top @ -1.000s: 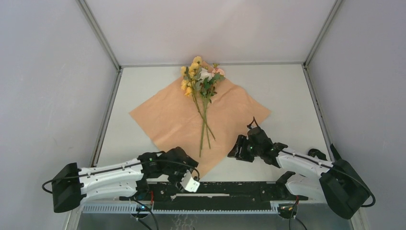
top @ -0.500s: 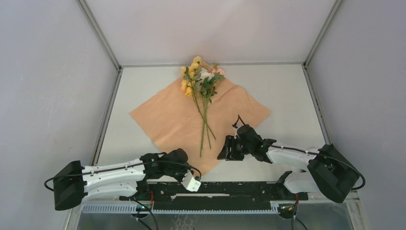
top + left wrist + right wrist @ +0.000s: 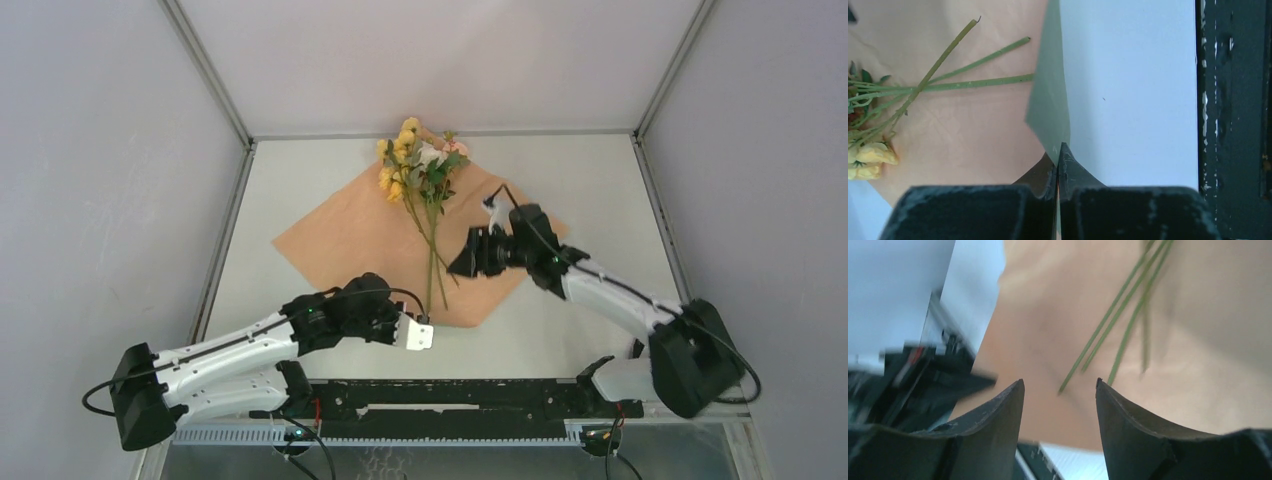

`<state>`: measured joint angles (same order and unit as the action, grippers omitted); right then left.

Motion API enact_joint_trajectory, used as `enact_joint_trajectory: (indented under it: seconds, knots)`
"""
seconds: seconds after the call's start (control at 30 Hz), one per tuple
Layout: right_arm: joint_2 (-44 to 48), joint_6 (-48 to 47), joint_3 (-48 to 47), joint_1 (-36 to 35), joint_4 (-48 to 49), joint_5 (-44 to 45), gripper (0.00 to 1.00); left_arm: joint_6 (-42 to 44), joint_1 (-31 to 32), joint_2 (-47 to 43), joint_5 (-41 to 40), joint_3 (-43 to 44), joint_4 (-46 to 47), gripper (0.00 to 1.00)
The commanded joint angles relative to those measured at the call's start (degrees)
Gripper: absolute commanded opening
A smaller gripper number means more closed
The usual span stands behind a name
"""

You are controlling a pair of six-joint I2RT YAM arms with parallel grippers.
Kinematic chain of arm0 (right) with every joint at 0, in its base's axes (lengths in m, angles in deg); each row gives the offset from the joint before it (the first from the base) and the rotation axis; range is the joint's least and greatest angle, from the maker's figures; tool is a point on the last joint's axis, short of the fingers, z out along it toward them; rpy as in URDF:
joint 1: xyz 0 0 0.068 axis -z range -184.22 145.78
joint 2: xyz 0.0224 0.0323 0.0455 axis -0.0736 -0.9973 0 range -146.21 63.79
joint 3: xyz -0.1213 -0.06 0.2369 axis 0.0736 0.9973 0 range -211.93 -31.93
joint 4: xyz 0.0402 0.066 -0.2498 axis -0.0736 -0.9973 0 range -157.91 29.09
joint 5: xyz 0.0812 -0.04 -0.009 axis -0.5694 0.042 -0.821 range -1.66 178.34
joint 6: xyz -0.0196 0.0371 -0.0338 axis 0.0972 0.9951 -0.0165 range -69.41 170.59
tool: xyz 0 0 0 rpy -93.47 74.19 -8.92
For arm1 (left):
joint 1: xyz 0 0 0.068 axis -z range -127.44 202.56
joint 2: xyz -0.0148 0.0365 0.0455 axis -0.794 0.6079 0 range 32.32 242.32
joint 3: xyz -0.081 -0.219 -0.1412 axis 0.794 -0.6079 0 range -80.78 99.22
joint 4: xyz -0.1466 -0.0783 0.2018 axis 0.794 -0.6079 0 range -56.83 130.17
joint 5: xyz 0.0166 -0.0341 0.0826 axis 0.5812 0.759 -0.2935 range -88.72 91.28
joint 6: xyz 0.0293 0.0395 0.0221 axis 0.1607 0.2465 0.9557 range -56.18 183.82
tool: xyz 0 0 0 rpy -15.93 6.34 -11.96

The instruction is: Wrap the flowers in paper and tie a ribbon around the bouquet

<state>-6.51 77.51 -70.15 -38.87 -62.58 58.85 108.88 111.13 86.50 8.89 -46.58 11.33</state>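
Observation:
The paper (image 3: 350,235) lies peach side up as a diamond on the table. The flowers (image 3: 420,165) rest on it, blooms at the far corner, and the thin green stems (image 3: 432,270) run toward me. My left gripper (image 3: 398,324) is shut on the paper's near corner. In the left wrist view that corner (image 3: 1050,100) stands raised from the left gripper (image 3: 1059,150), olive-green side showing, beside the stem ends (image 3: 973,82). My right gripper (image 3: 462,264) hovers open over the paper, just right of the stems. Between the right gripper's (image 3: 1060,382) fingers nothing is held; stems (image 3: 1118,310) lie ahead. The ribbon is out of view.
A black rail (image 3: 450,395) runs along the near table edge, also seen at the right of the left wrist view as the rail (image 3: 1233,100). Grey walls close in the white table (image 3: 600,190) on three sides. The left arm (image 3: 913,375) shows blurred beside the right gripper.
My left gripper has shut on the paper's near corner and carried it up and away from the rail. My right arm has swung forward and left, over the paper beside the stems.

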Motion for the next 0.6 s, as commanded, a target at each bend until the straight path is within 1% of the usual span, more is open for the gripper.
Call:
enact_joint_trajectory:
  seconds: [0.0,0.13,0.23,0.3,0.37,0.47,0.57]
  knots:
    - [-14.88,1.68,-12.75,5.95,-2.71,3.5,0.63,-3.97,-1.95,1.72,4.32,5.34,-1.76,0.0]
    - [-29.95,0.78,-24.82,5.58,-5.78,7.09,0.6,-5.15,-5.31,4.36,7.63,7.07,-1.68,0.0]
    - [-36.27,1.3,-28.37,5.81,-3.99,8.69,0.57,-6.6,-9.51,7.84,11.66,9.38,-1.95,0.0]
    - [-39.56,1.61,-29.47,5.71,-2.71,6.29,0.54,-6.58,-12.11,9.91,14.8,10.76,-2.27,0.0]
    - [-41.41,1.54,-29.47,4.95,-1.79,3.03,0.48,-6.5,-14.27,11.86,17.4,11.48,-2.32,0.0]
    - [-42.52,1.27,-29.04,3.27,-2.26,1.02,0.41,-6.55,-16.38,14.99,20.74,12.78,-2.04,0.0]
    - [-40.82,4.97,-24.98,2.55,2.06,-0.19,0.34,-7.68,-18.51,18.05,23.87,14.21,-1.63,0.0]
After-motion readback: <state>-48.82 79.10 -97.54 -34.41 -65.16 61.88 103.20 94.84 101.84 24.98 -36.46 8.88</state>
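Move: The flower stems to be gathered, where they cross, lie about 12 cm ahead of the right hand, some 5 cm to its left and 12 cm below. Their cut ends are level with that hand in reach, 6 cm to its left and just as low; the lifted paper corner is 7 cm back, 10 cm left and 4 cm below it. From the left hand, which already pinches that corner, the cut ends are about 6 cm ahead, 4 cm right and 9 cm below. Swing the right gripper quickly forward about 14 cm towards the stems, then drop it some 11 cm to the paper, easing a little left and tipping the fingers down, and narrow the half-open fingers around the stems without shutting them. Meanwhile keep the paper corner pinched in the left gripper and draw it about 4 cm forward towards the stem ends, tilting and turning the wrist counter-clockwise. ##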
